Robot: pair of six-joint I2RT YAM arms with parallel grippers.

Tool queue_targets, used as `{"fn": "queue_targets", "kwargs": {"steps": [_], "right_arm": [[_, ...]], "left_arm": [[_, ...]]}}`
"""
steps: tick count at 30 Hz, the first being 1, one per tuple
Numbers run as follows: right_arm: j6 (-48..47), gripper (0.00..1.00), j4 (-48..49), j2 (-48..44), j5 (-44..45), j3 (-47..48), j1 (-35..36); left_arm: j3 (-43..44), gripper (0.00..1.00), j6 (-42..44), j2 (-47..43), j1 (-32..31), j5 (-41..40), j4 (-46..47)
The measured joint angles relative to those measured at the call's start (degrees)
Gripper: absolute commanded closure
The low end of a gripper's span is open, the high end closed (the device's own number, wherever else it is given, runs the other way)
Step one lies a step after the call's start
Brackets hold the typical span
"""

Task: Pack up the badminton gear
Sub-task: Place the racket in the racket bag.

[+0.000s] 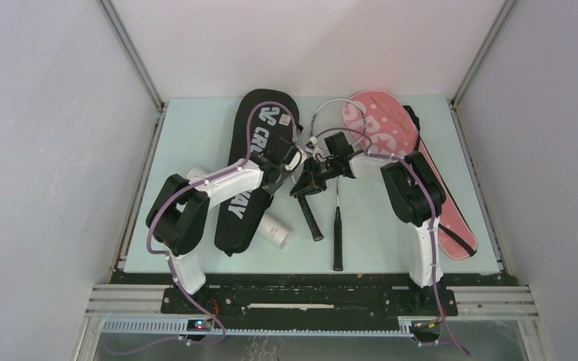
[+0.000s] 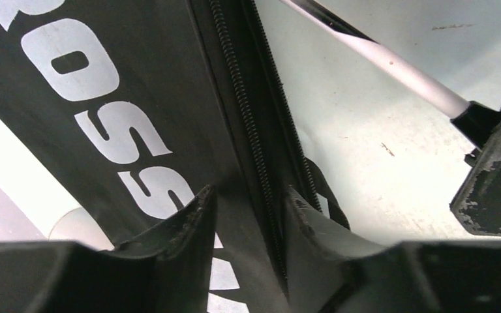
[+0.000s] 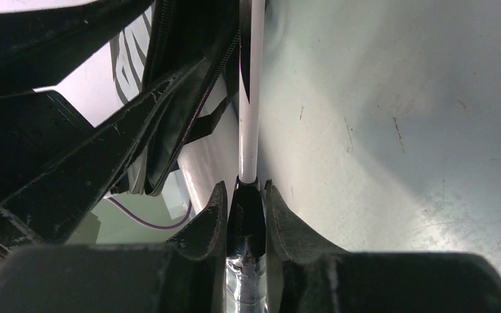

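The black "CROSSWAY" racket cover (image 1: pixel 242 199) lies left of centre, partly over the long white tube (image 1: pixel 277 232). My left gripper (image 1: pixel 284 171) is at the cover's right edge. In the left wrist view it (image 2: pixel 248 199) is open, its fingers astride the cover's zipper edge (image 2: pixel 254 130). My right gripper (image 1: pixel 317 171) is shut on a racket (image 1: pixel 312 222) where the black cone meets the white shaft (image 3: pixel 248 117), and the shaft points at the cover's open edge. In the right wrist view that gripper (image 3: pixel 244 189) pinches the cone. A second racket (image 1: pixel 337 241) lies beside it.
The pink racket cover (image 1: pixel 391 131) with its black strap (image 1: pixel 459 237) lies along the right side, a white racket head (image 1: pixel 335 113) resting against its top. Metal frame posts and grey walls enclose the pale green table (image 1: pixel 196 143). The two grippers are close together mid-table.
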Motion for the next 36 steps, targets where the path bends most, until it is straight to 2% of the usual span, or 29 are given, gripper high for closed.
{"fn": "queue_targets", "kwargs": {"steps": [3,6,12,20,28,36], "right_arm": [[0.11,1.00,0.33,0.02,-0.02,0.00,0.00],[0.52,1.00,0.57,0.02,-0.24,0.00,0.00],[2.51,1.00,0.96,0.02,-0.52,0.04,0.07],[13.70,1.00,7.32,0.02,-1.22,0.13,2.03],[18.91,1.00,8.81,0.48,-1.11,0.33,3.13],[19.71,0.98,9.40,2.21,-1.62,0.48,3.08]], "left_arm": [[0.00,0.74,-0.15,0.00,0.00,0.94,-0.26],[0.04,0.99,-0.37,0.00,0.07,1.46,-0.66],[2.05,1.00,-1.64,-0.20,1.53,5.57,-3.04],[5.05,1.00,-10.56,-3.23,2.89,15.02,-2.01],[4.79,1.00,-23.61,-3.50,3.06,22.97,4.74],[-2.27,1.00,-32.72,-5.46,5.66,27.82,12.98]]}}
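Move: The racket bag's zip edge lies right between the half-open left fingers, only about 1 cm below and ahead of their tips. From the right hand, which already holds the racket where shaft meets grip, that edge is some 8 cm to the left and about level. The white tube's near end is roughly 10 cm back and 1 cm right of the left hand; the other racket's grip lies about 13 cm back and 10 cm right of the right hand, both some 4 cm lower. Shut the left gripper on the bag's zip edge, then draw that edge up some 4 cm and right about 8 cm towards the racket, rolling the hand roughly 45 degrees so the fingers swing to point right. As the bag lifts, bring the right hand about 3.5 cm left to meet it, rising a little and easing partly down again, with its grip on the racket kept. ##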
